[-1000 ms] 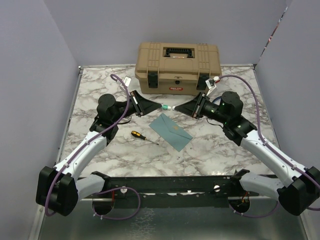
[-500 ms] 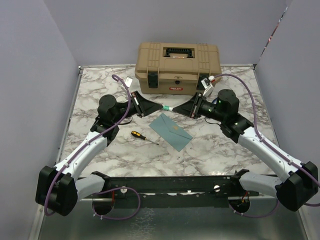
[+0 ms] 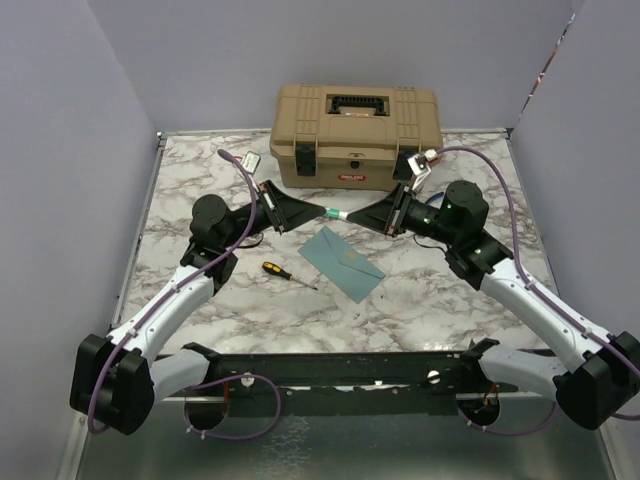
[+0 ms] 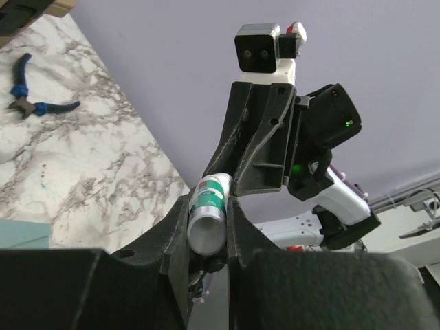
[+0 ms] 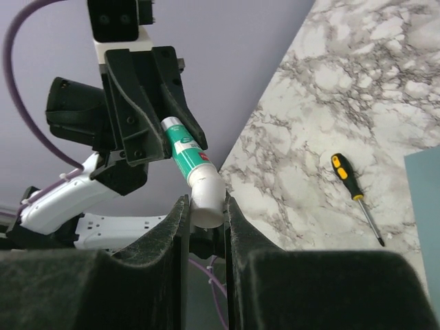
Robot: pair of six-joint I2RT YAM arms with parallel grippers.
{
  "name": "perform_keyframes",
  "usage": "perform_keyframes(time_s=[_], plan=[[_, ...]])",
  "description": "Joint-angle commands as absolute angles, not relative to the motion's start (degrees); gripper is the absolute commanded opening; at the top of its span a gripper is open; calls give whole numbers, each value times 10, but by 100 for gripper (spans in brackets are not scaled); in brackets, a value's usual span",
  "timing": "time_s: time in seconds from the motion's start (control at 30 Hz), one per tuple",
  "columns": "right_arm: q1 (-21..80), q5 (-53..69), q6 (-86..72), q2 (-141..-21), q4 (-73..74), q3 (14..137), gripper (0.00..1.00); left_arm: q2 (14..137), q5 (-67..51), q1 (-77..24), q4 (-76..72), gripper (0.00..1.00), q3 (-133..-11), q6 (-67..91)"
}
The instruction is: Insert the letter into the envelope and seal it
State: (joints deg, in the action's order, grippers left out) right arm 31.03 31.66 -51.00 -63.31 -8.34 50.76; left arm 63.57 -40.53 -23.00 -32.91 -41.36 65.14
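Note:
The teal envelope [image 3: 343,264] lies flat on the marble table, flap closed, in front of both arms; its corners also show as the envelope [image 4: 20,234] and the envelope [image 5: 426,227]. The letter is out of view. Above the table, between envelope and toolbox, a green-and-white glue stick [image 3: 334,214] spans the two grippers. My left gripper [image 3: 322,212] is shut on the tube's base end, seen as the glue stick [image 4: 208,220] in the left gripper [image 4: 208,205]. My right gripper [image 3: 348,216] is shut on its white cap [image 5: 206,196], held in the right gripper [image 5: 205,204].
A tan toolbox [image 3: 356,135] stands closed at the back centre. A yellow-and-black screwdriver [image 3: 283,273] lies left of the envelope, also seen as the screwdriver [image 5: 352,189]. Blue-handled pliers [image 4: 31,103] lie on the table. Lilac walls close in three sides.
Both grippers stay clamped on the glue stick. The arms have shifted slightly; the meeting point of the grippers has barely moved.

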Motion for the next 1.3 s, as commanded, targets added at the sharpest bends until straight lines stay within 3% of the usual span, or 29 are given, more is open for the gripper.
perform_keyframes(time_s=[0.0, 0.73, 1.27], plan=[[312, 350, -533, -609, -124, 500, 0, 610, -426, -237, -410, 0, -407, 709], [310, 290, -527, -565, -124, 530, 0, 623, -434, -236, -437, 0, -431, 720], [310, 321, -525, -590, -123, 537, 0, 627, -428, -236, -440, 0, -430, 723]])
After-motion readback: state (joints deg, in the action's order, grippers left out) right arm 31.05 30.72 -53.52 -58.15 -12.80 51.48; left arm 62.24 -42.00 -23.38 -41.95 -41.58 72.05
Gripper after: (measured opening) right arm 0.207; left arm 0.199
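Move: The left hand holds the glue stick's green tube, and the cap it is to meet is in the right fingers, some 6 cm to its right and level with it. From the right hand, the glue stick lies about 4 cm to the left at the same height. The envelope lies roughly 30 cm below, 3 cm to the right of the left hand. The screwdriver, also on the table, is about 10 cm left and 2 cm back of that hand. Keep both grips closed, left on the glue stick and right on its cap, and raise them together off the envelope, drawing back a little: the left about 4 cm, then still, the right about 5 cm. Tip both sets of fingers up slightly. Halfway through, ease the right gripper about 1 cm to the right, so the cap sits slightly higher and farther from the tube. ##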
